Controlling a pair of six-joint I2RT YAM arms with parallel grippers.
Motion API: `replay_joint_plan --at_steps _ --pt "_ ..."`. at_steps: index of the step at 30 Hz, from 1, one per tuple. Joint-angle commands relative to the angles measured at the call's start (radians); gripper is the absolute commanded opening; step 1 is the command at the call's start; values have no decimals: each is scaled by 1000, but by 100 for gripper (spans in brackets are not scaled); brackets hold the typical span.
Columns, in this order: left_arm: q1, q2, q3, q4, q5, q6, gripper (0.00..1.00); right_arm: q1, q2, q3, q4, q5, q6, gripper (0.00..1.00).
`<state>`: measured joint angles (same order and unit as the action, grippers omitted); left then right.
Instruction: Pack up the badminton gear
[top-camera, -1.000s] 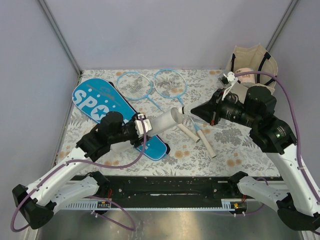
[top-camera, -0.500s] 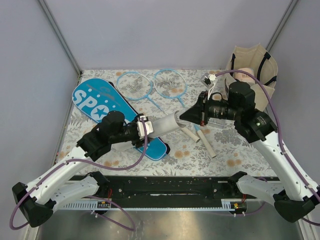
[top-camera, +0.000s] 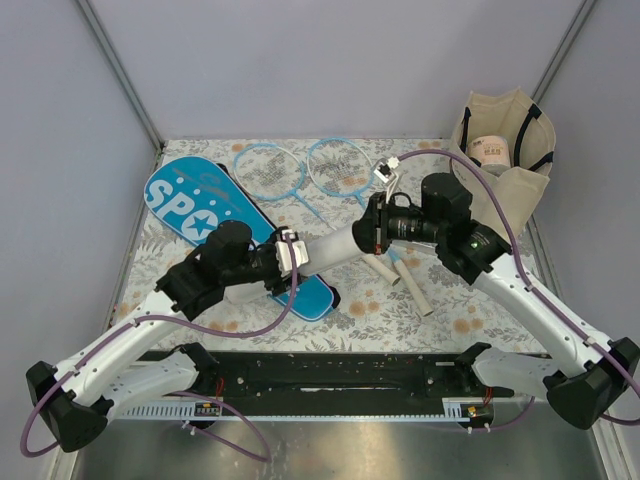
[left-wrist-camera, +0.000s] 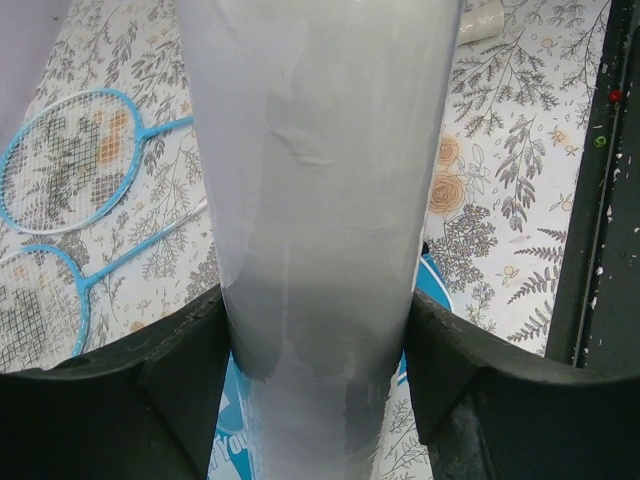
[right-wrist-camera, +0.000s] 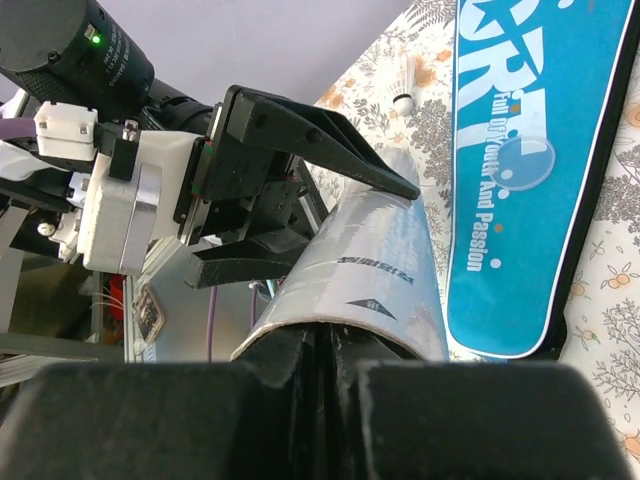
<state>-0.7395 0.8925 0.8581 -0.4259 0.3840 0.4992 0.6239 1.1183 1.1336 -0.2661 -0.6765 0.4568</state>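
My left gripper (top-camera: 288, 254) is shut on the white tube (top-camera: 330, 245) and holds it above the table, its open end toward the right arm. In the left wrist view the tube (left-wrist-camera: 320, 200) fills the space between the black fingers (left-wrist-camera: 180, 380). My right gripper (top-camera: 370, 230) is shut, its tips inside the tube's mouth (right-wrist-camera: 380, 280); whether it holds anything is hidden. Two light-blue rackets (top-camera: 268, 168) (top-camera: 340, 165) lie at the back, their white handles (top-camera: 412, 285) under the right arm. The blue SPORT cover (top-camera: 195, 205) lies at the left. A shuttlecock (right-wrist-camera: 405, 85) lies beside the cover (right-wrist-camera: 530, 170).
A beige tote (top-camera: 520, 185) with black handles stands at the back right corner, a pale roll (top-camera: 490, 150) inside it. The black base rail (top-camera: 330, 380) runs along the near edge. Grey walls close in the table on three sides.
My right arm has swung left and pushed its shut fingers into the tube's open end. The left arm has kept hold of the tube, which has tilted slightly.
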Motion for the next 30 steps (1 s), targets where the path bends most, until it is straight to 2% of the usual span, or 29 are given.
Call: replay_joint_plan --at_steps 1,5,8,11,16,18,23,28,30 --pt "-6 -12 58 90 24 -1 46 20 15 2 94 49 43 9" --pt "-8 -7 58 92 6 -8 46 20 -12 12 27 116 34 27" --pt "-6 -12 45 99 -25 -22 45 19 -63 35 -47 184 0 45" --pt "-8 -15 30 95 -37 -43 45 17 -97 126 -189 273 -65 66" --pt "-8 -18 30 116 -76 -154 45 19 -179 129 -206 374 -104 94" --pt "-6 -20 42 145 -96 -221 44 19 -219 92 -152 379 -95 98" --pt "-8 -29 70 258 -65 -440 43 19 -336 -59 43 391 -87 98" --pt "-8 -58 53 491 -25 -729 43 19 -361 -175 212 247 -98 98" --pt "-6 -76 29 585 -51 -816 43 17 -351 -215 255 183 -93 98"
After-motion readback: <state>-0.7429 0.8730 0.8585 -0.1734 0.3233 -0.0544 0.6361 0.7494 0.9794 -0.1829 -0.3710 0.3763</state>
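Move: The left hand holds the white tube around its middle; the open mouth lies about 15 cm to that hand's right, 2 cm ahead and 8 cm higher. The blue bag's near end is some 20 cm below, 7 cm right and 3 cm ahead. The right hand's nearly shut fingers are at the tube mouth, its middle about 2 cm left and 1 cm below; the left racket's grip lies 12 cm ahead, 3 cm right, the right racket's grip 5 cm ahead, 15 cm right, both roughly 32 cm down. Opening all the way, the right fingers first stay by the tube mouth, easing about 1 cm forward, then come free and back off to the right and up, some 6 cm right overall. The left hand keeps its grip, dips slightly, then rises nearly 6 cm with a smaller shift right while the wrist swings the fingertips up, about 30 degrees in all, to stand the tube up. ##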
